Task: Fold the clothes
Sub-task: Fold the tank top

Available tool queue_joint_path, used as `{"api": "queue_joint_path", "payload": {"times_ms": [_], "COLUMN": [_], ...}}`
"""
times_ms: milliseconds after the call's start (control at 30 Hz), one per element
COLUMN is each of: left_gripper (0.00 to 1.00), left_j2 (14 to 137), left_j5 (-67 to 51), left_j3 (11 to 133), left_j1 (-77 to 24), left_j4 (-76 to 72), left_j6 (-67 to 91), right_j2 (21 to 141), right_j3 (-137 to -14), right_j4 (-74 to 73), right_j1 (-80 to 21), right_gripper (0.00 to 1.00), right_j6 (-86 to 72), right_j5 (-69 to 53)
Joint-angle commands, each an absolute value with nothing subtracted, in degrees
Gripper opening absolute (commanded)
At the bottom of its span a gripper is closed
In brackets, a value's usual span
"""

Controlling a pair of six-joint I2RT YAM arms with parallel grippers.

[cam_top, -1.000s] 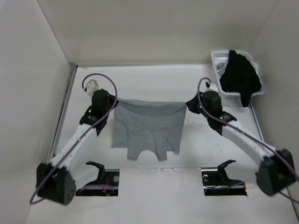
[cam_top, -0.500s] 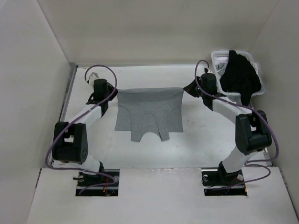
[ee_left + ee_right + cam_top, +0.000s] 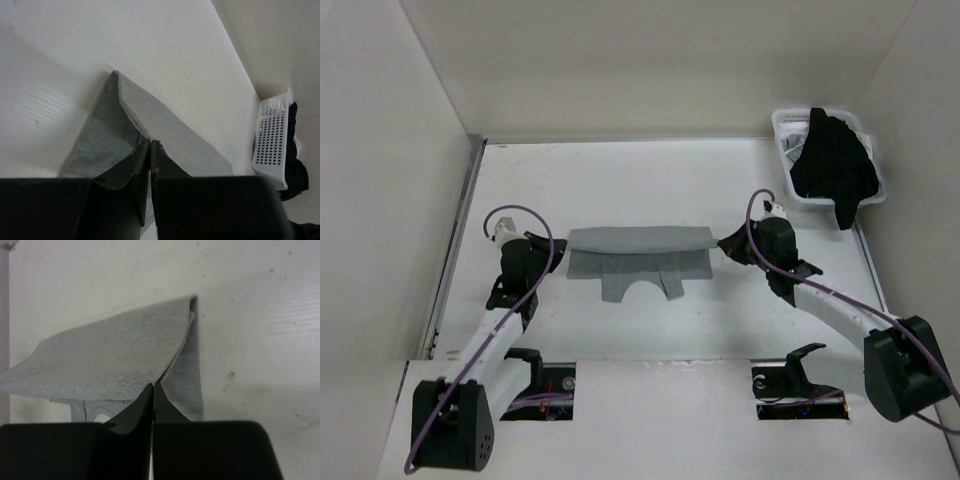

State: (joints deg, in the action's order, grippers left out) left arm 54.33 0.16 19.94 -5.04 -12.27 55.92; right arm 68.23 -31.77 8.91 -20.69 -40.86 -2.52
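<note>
The clothes (image 3: 636, 242), a light grey knit garment, lie mid-table doubled over on themselves. The upper layer is stretched flat between both grippers, and the strap end (image 3: 615, 288) peeks out at the near side. My left gripper (image 3: 560, 252) is shut on the garment's left corner, and the left wrist view shows its tips (image 3: 150, 143) pinching the grey fabric (image 3: 165, 125). At the right corner my right gripper (image 3: 722, 246) is shut too, its tips (image 3: 152, 386) clamped on the free edge of the cloth (image 3: 110, 355).
A white plastic basket (image 3: 788, 136) stands at the back right corner with a black garment (image 3: 832, 165) draped over it; the left wrist view also catches the basket (image 3: 272, 145). White walls enclose the table on the left, back and right.
Both grippers carried the held edge up and back, then down and toward the near side. The garment went from hanging spread out to lying low, doubled over itself.
</note>
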Motion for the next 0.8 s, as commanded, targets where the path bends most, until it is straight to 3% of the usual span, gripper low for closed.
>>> {"api": "queue_joint_path", "payload": {"times_ms": [0, 267, 333, 433, 500, 767], "left_gripper": [0.03, 0.04, 0.11, 0.29, 0.32, 0.27], "left_j2": [46.3, 38.8, 38.9, 39.5, 38.9, 43.8], "left_j5": [-1.3, -1.1, -0.6, -1.0, -1.2, -0.2], "left_j3": [16.5, 9.0, 7.7, 7.9, 8.6, 11.4], "left_j1": [-4.4, -3.8, -3.4, -1.3, -0.5, -4.8], "left_j4": [-9.6, -2.4, -2.1, -2.1, -2.3, -6.4], "left_j6": [56.5, 55.5, 55.8, 55.6, 55.5, 55.5], "right_j2": [64.1, 61.8, 62.7, 63.6, 63.5, 77.1], "right_j3": [-28.1, -20.7, -19.9, -19.7, -20.1, -23.6], "right_j4": [8.4, 7.1, 7.4, 7.5, 8.5, 19.1], "right_j1": [-21.7, -24.6, -25.0, -25.2, -24.5, -21.4], "right_gripper": [0.01, 0.03, 0.10, 0.33, 0.43, 0.47], "right_j6": [-41.2, -47.3, -48.3, -48.0, -47.6, -47.8], "right_j5": [-0.2, -0.2, -0.4, 0.0, -0.4, -7.1]}}
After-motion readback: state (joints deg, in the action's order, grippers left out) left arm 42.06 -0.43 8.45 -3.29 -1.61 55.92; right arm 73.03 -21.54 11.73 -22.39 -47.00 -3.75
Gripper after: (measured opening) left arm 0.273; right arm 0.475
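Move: Each hand holds a hem end of the tank top some 9 cm above the table. The near edge of its lower layer, where the hem is being taken, lies about 7 cm back and 9 cm below each hand, 1 cm inward. The left strap end is roughly 12 cm right, 10 cm back and 10 cm below the left hand; the right strap end about 11 cm left, 10 cm back and 10 cm below the right hand. Back and down together, both hands draw the pinched hem ends some 6 cm towards the robot and about 7 cm down over the tank top's lower layer, noses tipping down by around 10 degrees. Near the bottom the fingers open and let go of the cloth, the right ones wider; the right hand then eases slightly forward and lower. ##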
